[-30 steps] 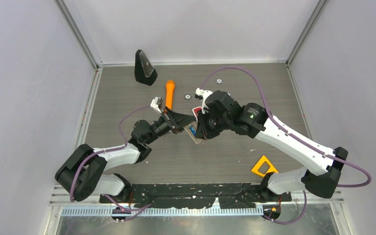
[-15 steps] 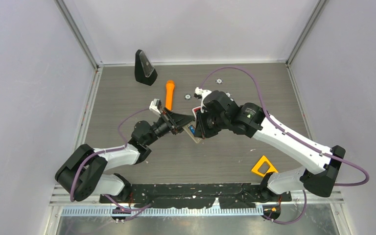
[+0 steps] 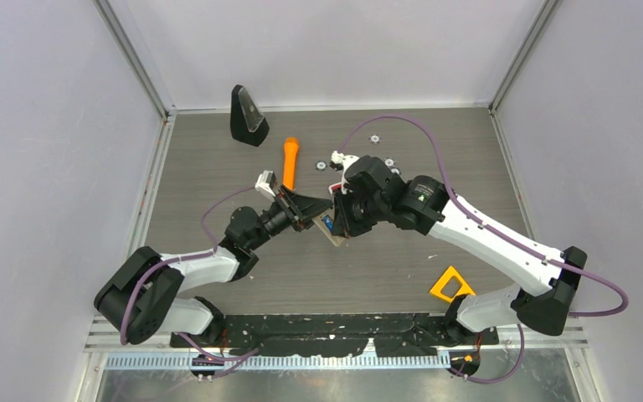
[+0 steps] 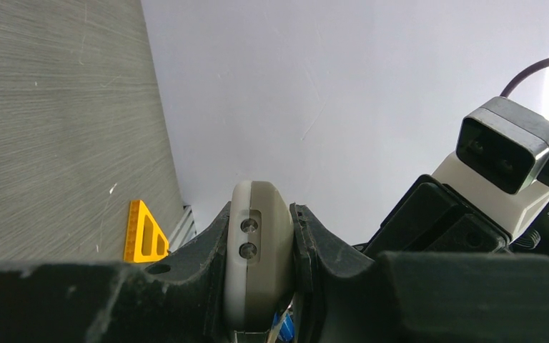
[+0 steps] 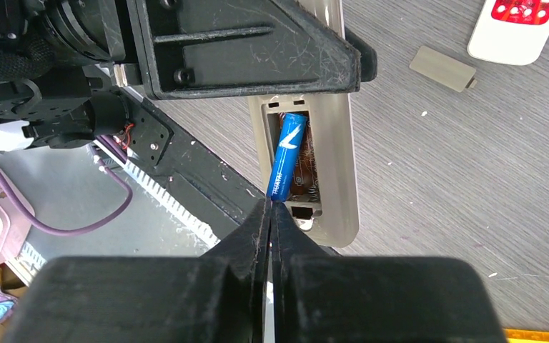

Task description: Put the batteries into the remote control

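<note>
My left gripper [image 4: 259, 239] is shut on the grey remote control [image 4: 257, 250] and holds it above the table by its sides. From the right wrist view, the remote [image 5: 337, 171] has its back compartment open. A blue battery [image 5: 287, 153] lies slanted in that compartment, its far end inside and its near end raised. My right gripper [image 5: 271, 205] is shut with nothing between its fingers. Its tips touch the battery's near end. From above, both grippers [image 3: 306, 209] [image 3: 341, 219] meet at the table's middle.
A grey battery cover [image 5: 443, 68] and a white remote with red buttons [image 5: 518, 28] lie on the table beyond. An orange cylinder [image 3: 289, 163], a black stand [image 3: 247, 115], small round discs [image 3: 375, 139] and a yellow triangle [image 3: 450, 285] are also on the table.
The right arm has shifted slightly left toward the left gripper. The left arm and the remote have barely moved.
</note>
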Motion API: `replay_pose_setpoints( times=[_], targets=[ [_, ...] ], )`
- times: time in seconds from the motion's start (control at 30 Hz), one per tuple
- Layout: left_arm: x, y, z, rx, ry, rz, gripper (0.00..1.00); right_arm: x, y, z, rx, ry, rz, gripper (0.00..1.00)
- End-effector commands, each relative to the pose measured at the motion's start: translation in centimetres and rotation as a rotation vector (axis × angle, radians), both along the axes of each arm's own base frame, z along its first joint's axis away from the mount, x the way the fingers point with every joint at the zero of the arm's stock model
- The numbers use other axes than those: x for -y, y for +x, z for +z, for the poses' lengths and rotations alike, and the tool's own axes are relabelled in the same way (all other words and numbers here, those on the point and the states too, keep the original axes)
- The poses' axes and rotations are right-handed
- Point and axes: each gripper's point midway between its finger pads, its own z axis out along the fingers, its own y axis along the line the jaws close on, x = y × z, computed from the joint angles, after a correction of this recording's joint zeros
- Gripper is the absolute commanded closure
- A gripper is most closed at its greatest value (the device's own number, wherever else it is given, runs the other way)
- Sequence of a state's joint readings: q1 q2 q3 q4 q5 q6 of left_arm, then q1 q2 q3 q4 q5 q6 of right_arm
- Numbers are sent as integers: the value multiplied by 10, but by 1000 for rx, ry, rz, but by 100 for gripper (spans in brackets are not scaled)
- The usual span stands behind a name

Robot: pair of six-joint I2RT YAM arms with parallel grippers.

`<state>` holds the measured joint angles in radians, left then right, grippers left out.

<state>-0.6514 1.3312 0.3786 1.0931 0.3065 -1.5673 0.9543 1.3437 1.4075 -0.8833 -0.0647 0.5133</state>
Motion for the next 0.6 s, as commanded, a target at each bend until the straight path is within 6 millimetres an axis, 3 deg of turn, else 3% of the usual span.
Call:
replay_pose_setpoints(
  times=[0.0,0.3,0.57],
  targets=[
    [0,-31,69,164,-178,-98,100,-14,16,-1,56,27,-5,91],
    [0,-29,64,168,-162,-89,100,-2,6,12,78,36,29,68],
    [1,-28,62,178,-148,-85,100,-4,11,10,94,34,19,71]
  ],
)
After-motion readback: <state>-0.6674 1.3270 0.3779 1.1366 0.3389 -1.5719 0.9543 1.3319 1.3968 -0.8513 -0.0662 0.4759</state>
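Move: The blue battery lies slanted in the open back of the remote control, its near end at the right fingertips. Its middle is about 2 cm forward and 1 cm left of the right hand, about level in height. From the left hand, which grips the remote, it is some 4 cm back and 2 cm right. On the table some 23 cm below the right hand lie the battery cover, about 12 cm ahead and 2 cm right, and the red remote, about 20 cm ahead and 3 cm right. Almost in place, the right hand spreads its shut fingertips from the battery's near end to about a third open, one on either side of the battery, and eases up only about half a centimetre. The left hand keeps its grip on the remote and, after a brief hold, carries it back and up, about 1 cm each way, bringing the open compartment up between those fingertips. ##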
